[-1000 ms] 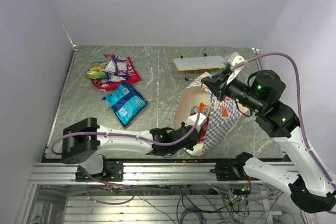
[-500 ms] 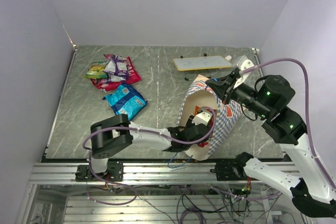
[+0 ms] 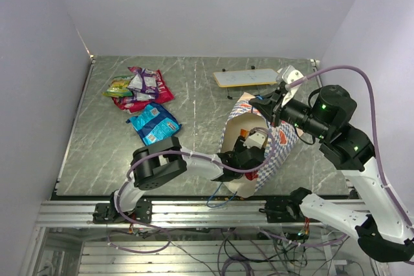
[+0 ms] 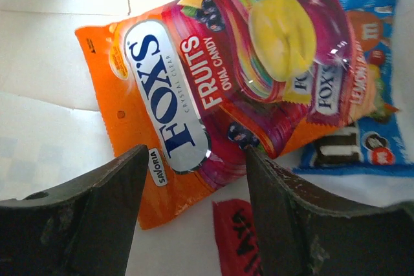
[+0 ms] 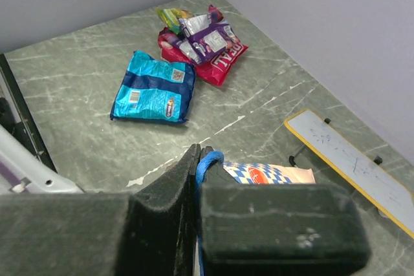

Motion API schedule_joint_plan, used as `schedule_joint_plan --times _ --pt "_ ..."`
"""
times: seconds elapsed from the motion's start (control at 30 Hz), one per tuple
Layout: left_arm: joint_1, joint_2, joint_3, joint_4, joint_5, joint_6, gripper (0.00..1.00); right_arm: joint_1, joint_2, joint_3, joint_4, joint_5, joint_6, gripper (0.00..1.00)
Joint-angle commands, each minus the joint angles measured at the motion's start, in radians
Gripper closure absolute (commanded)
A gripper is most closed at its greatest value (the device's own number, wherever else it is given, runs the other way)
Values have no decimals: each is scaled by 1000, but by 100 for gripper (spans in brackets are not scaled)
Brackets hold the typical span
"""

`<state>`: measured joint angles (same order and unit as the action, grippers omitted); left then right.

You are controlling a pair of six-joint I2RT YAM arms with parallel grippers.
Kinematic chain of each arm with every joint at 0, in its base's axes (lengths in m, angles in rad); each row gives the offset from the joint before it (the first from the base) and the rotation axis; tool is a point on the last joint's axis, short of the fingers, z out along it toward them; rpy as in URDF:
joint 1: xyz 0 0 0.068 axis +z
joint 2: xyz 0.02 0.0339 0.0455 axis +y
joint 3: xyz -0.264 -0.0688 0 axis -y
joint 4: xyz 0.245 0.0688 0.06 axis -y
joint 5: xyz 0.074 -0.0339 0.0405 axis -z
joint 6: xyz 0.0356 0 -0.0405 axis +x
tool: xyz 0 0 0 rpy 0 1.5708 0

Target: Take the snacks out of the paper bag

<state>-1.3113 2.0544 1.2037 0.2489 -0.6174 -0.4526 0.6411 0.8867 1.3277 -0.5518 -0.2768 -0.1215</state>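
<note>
The blue-and-white checkered paper bag (image 3: 275, 150) lies on its side, mouth towards the left. My right gripper (image 5: 199, 154) is shut on its blue cord handle (image 5: 209, 159) and holds the upper edge up. My left gripper (image 3: 249, 154) is inside the bag's mouth. In the left wrist view its fingers (image 4: 97, 218) stand open just short of an orange Fox's snack packet (image 4: 174, 114), with a red packet showing between them. A blue packet (image 4: 369, 150) and the red one (image 4: 236, 237) lie beside it on the cream inside. Other snacks lie out on the table: a blue packet (image 3: 153, 125) and a pile of several (image 3: 139, 87).
A flat cream board on black feet (image 3: 249, 77) stands behind the bag, near the back wall. The grey marbled table (image 3: 194, 95) is walled on the left, back and right. A blue cord (image 3: 220, 195) hangs over the near edge below the bag.
My left arm has reached further right into the bag's mouth and its jaws have opened wide. The right gripper has stayed shut on the handle, shifting only slightly.
</note>
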Motion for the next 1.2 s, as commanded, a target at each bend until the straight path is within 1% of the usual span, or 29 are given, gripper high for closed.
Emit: schedule_joint_plan --times 0.0,0.03,0.13,0.17,0.2,0.23,0.27,0.3,0.4,0.6,0.7,0.77,0.97,1.07,1.17 --pt "72 56 34 21 111 -14 29 2 6 28 6 -21 -28 100" --pt "85 67 45 2 140 -16 31 2 8 27 6 -21 -31 100" --pt "109 79 53 -12 240 -13 46 3 10 27 6 -20 -40 100" --pt "111 76 52 -7 264 -8 54 2 10 27 6 -15 -43 100" --pt "112 74 49 -7 276 -5 64 2 9 27 7 -11 -46 100" --pt "112 69 50 -19 278 -8 72 2 6 24 9 -8 -50 100" --pt "113 62 53 -33 279 -14 78 2 3 18 12 -1 -54 100" --pt "115 51 54 -39 283 -16 80 1 1 12 18 6 -56 100" --pt "115 14 57 -61 293 -13 84 2 -14 -12 41 20 -56 100" --pt "115 -86 99 -203 282 -3 87 1 -29 -40 80 48 -53 100" --pt "115 -140 131 -292 257 -7 93 2 -29 -48 89 61 -55 100" --pt "114 -175 145 -336 248 -8 93 2 -31 -56 97 71 -55 100" --pt "120 -270 152 -390 262 -19 93 2 -29 -80 127 85 -38 100" --pt "133 -290 151 -388 265 -30 93 2 -28 -83 134 79 -22 100" --pt "145 -277 183 -405 255 -47 93 2 -32 -90 142 79 -6 100"
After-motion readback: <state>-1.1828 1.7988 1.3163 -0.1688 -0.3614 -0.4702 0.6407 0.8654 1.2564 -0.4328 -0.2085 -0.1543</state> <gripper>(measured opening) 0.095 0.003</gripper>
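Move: The orange FOX'S packet lies inside the bag just beyond the open left fingers, its middle about 6 cm ahead, 2 cm to the right and 2 cm below. The red packet lies some 4 cm back and 3 cm below, straight behind; the blue packet sits about 7 cm to the right, 2 cm ahead and 3 cm below. From the right hand, the FOX'S packet is some 7 cm ahead, 7 cm right and 38 cm down. Bring the left gripper about 3 cm forward and slightly down onto the near edge of the FOX'S packet, shutting the fingers to pinch it. Then lift some 10 cm, easing 4 cm left and a little back, with the wrist tipped about 10 degrees further down. Keep the right gripper shut on the bag's blue handle. ##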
